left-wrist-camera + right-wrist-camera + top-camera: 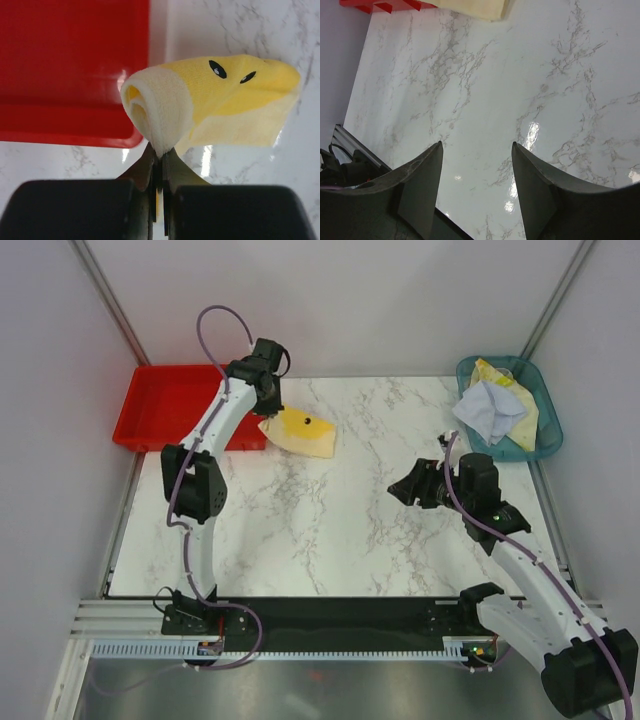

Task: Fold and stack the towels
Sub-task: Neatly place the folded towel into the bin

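Note:
A folded cream-yellow towel (pixel 300 433) with two black eye marks is held up over the back left of the marble table, next to the red tray. My left gripper (pixel 270 412) is shut on its near left corner; in the left wrist view the towel (pixel 235 95) curls up from between the pinched fingertips of the left gripper (pixel 160 154). More towels (pixel 495 410), pale lavender-blue and yellow, are heaped in the teal basket (pixel 548 440) at the back right. My right gripper (pixel 403 487) hovers open over bare marble right of centre, nothing between its fingers (pixel 427 170).
The red tray (pixel 165 405) sits at the back left, its corner near the towel's edge. The red tray (pixel 70 70) fills the upper left of the left wrist view. Grey walls enclose the table on three sides. The arm bases stand at the near edge.

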Robot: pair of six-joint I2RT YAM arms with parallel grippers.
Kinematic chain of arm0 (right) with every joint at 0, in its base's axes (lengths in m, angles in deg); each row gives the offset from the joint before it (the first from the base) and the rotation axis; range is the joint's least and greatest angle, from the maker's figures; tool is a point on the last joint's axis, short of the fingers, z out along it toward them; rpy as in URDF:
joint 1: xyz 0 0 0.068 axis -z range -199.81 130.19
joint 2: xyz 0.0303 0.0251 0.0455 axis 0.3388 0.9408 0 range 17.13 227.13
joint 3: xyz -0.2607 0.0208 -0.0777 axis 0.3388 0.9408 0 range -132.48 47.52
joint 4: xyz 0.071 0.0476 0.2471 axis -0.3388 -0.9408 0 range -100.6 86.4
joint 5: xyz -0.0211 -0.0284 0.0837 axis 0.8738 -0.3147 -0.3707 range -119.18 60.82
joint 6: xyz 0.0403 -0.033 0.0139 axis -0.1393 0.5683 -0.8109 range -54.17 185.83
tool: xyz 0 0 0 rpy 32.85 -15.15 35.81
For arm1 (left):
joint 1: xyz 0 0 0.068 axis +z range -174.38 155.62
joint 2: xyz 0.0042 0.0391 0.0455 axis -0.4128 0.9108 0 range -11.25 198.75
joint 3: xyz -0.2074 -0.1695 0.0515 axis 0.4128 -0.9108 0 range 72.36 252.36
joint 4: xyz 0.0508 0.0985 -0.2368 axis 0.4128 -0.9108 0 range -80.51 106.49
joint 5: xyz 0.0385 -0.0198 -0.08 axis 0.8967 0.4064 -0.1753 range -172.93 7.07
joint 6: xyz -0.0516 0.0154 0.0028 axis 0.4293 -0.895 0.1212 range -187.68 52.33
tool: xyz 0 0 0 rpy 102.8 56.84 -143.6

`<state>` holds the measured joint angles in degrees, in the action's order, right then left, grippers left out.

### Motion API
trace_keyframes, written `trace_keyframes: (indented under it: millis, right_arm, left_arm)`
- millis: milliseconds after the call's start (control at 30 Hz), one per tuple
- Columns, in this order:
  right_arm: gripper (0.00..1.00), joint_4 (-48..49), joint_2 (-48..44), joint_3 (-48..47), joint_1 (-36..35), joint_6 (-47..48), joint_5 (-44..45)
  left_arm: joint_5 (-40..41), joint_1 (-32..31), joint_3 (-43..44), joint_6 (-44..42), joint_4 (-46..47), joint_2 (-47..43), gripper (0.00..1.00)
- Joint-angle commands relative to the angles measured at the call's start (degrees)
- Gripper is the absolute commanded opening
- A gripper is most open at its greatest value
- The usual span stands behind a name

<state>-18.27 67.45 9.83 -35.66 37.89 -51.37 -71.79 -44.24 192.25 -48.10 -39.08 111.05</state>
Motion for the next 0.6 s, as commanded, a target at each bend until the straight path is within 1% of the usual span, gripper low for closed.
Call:
trace_keyframes:
  millis: [0,33,100,167,200,233,267,300,400,567]
  right_arm:
    - [0.66,0.3,0.4,-2.5,0.1,1.1,0.7]
    - [0.67,0.3,0.6,-2.5,0.2,1.1,0.7]
    - [0.68,0.2,1.3,-2.9,0.1,1.8,0.7]
    - [0.72,0.3,1.7,-3.0,0.1,2.9,0.4]
    - [0.74,0.3,1.6,-3.0,0.1,3.1,0.5]
    - [0.79,0.3,1.8,-3.0,0.1,3.2,1.0]
    - [0.94,0.3,2.0,-3.0,0.1,3.3,1.3]
    - [0.98,0.3,2.0,-3.1,0.2,3.6,1.5]
    - [0.98,0.4,2.6,-3.2,0.1,4.2,2.0]
    - [0.98,0.8,4.3,-3.3,0.1,4.9,2.3]
  left_arm:
    - [8.2,4.7,6.4,-4.5,-4.1,2.1,0.02]
    - [8.1,7.2,7.8,-5.6,-3.7,2.6,0.02]
    - [7.8,9.1,8.9,-7.4,-2.4,4.0,0.02]
    - [11.6,10.9,10.2,-10.1,-1.4,5.4,0.02]
    - [12.0,11.6,10.3,-10.8,0.3,5.7,0.02]
    - [11.9,13.2,10.5,-11.4,1.0,5.9,0.02]
    - [11.1,14.3,10.6,-11.4,1.9,6.0,0.02]
    - [10.8,15.3,10.7,-11.3,2.7,6.4,0.02]
    - [9.8,19.1,10.6,-11.7,5.4,7.2,0.02]
    - [9.1,22.0,11.4,-13.0,8.5,9.5,0.02]
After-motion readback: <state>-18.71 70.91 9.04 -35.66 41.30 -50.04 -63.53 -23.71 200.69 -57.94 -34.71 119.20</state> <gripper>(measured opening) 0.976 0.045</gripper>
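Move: The red bin's middle is about 25 cm to the left of my left hand, some 10 cm farther out and roughly 10 cm lower; its near right corner is almost under that hand, about 2 cm out and 2 cm left. The towel I hold by its left end hangs with its middle about 11 cm to the right and lower. From my right hand the bin's middle lies about 70 cm left and 32 cm ahead. With the towel's left end still pinched in my shut fingers, I sweep my left hand about 21 cm left and some 6 cm forward, nearly level, from the bin's near right corner to over its inside. The wrist turns some 20 degrees, mostly counter-clockwise with its left side rising. My empty right hand spreads its fingers to wide open. ##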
